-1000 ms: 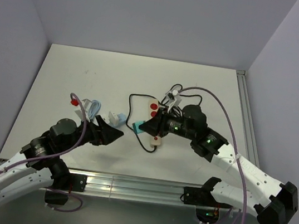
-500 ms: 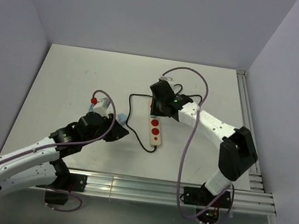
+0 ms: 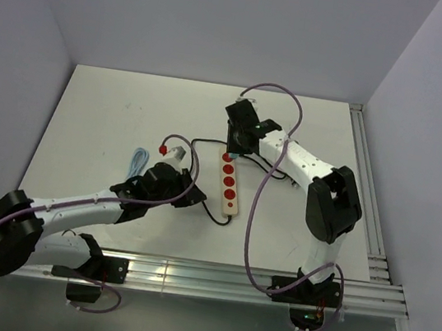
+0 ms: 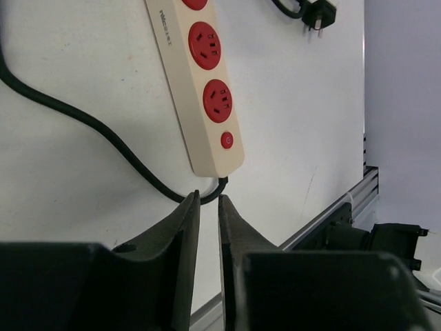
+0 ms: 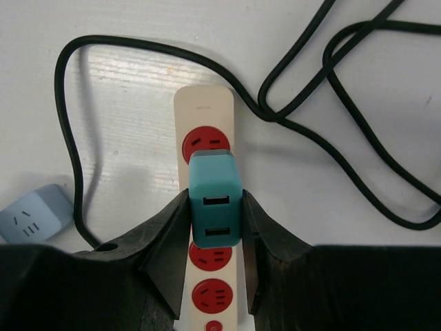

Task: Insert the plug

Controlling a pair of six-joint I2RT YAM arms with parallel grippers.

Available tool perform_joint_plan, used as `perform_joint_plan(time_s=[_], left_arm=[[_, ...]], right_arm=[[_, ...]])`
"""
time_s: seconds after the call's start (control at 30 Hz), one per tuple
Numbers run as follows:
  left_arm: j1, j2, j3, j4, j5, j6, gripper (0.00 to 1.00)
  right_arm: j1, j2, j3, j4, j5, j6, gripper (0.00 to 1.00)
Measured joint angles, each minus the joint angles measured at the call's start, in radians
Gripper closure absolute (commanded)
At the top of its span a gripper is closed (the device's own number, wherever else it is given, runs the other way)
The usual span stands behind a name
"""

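Observation:
A cream power strip [image 3: 230, 188] with red sockets lies lengthwise mid-table. My right gripper [image 5: 216, 194] is shut on a teal two-port USB plug [image 5: 215, 210], hanging over the strip's [image 5: 203, 114] far sockets; whether the plug touches a socket I cannot tell. From above, that gripper [image 3: 238, 141] sits at the strip's far end and hides the plug. My left gripper [image 4: 209, 198] is shut to a narrow slit with nothing in it, just short of the strip's [image 4: 207, 89] switch end. In the top view it [image 3: 192, 193] lies left of the strip.
The strip's black cord [image 5: 344, 103] loops over the table beyond and right of the strip, ending in a black mains plug [image 4: 315, 12]. A pale blue adapter [image 5: 31, 217] lies left of the strip. An aluminium rail [image 3: 213, 277] runs along the near table edge.
My left jaws have closed and the arm has reached right toward the strip's near end. My right arm has carried the teal plug to the strip's far end; the strip lies as before.

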Motion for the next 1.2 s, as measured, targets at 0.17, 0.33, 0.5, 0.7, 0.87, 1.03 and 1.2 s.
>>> perform_joint_plan(time_s=[0.17,0.33,0.5,0.7,0.87,1.03,1.2], left_arm=[[0.0,0.112,-0.004,0.092,0.019,-0.001,0.8],[0.0,0.213,-0.012,0.179,0.051,-0.004,0.82],[0.0,0.267,-0.014,0.227,0.066,-0.005,0.82],[0.001,0.278,-0.028,0.264,0.066,-0.004,0.82],[0.001,0.312,-0.028,0.292,0.072,-0.005,0.82],[0.001,0.322,-0.029,0.299,0.072,-0.005,0.82],[0.002,0.322,-0.029,0.306,0.073,-0.005,0.82]], right_arm=[[-0.035,0.05,0.031,0.003,-0.042,-0.058,1.0],[-0.056,0.094,0.048,0.004,-0.082,-0.097,1.0],[-0.063,0.095,0.05,0.009,-0.098,-0.119,1.0],[-0.063,0.095,0.05,0.015,-0.104,-0.13,1.0],[-0.063,0.094,0.05,0.032,-0.116,-0.13,1.0],[-0.063,0.094,0.049,0.042,-0.129,-0.128,1.0],[-0.063,0.094,0.049,0.042,-0.141,-0.113,1.0]])
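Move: The right hand still grips the turquoise plug; the power strip's far socket lies about 3 cm ahead, 1 cm left and 6 cm below it, with the next socket 4 cm nearer the base. A light-blue box stands about 16 cm left and 6 cm back. From the nearly shut left hand, the strip's near end is roughly 8 cm right, 1 cm ahead and 8 cm down. Left hand sinks about 6 cm beside the strip's near end while the right eases the plug down-forward, far-socketwards. ##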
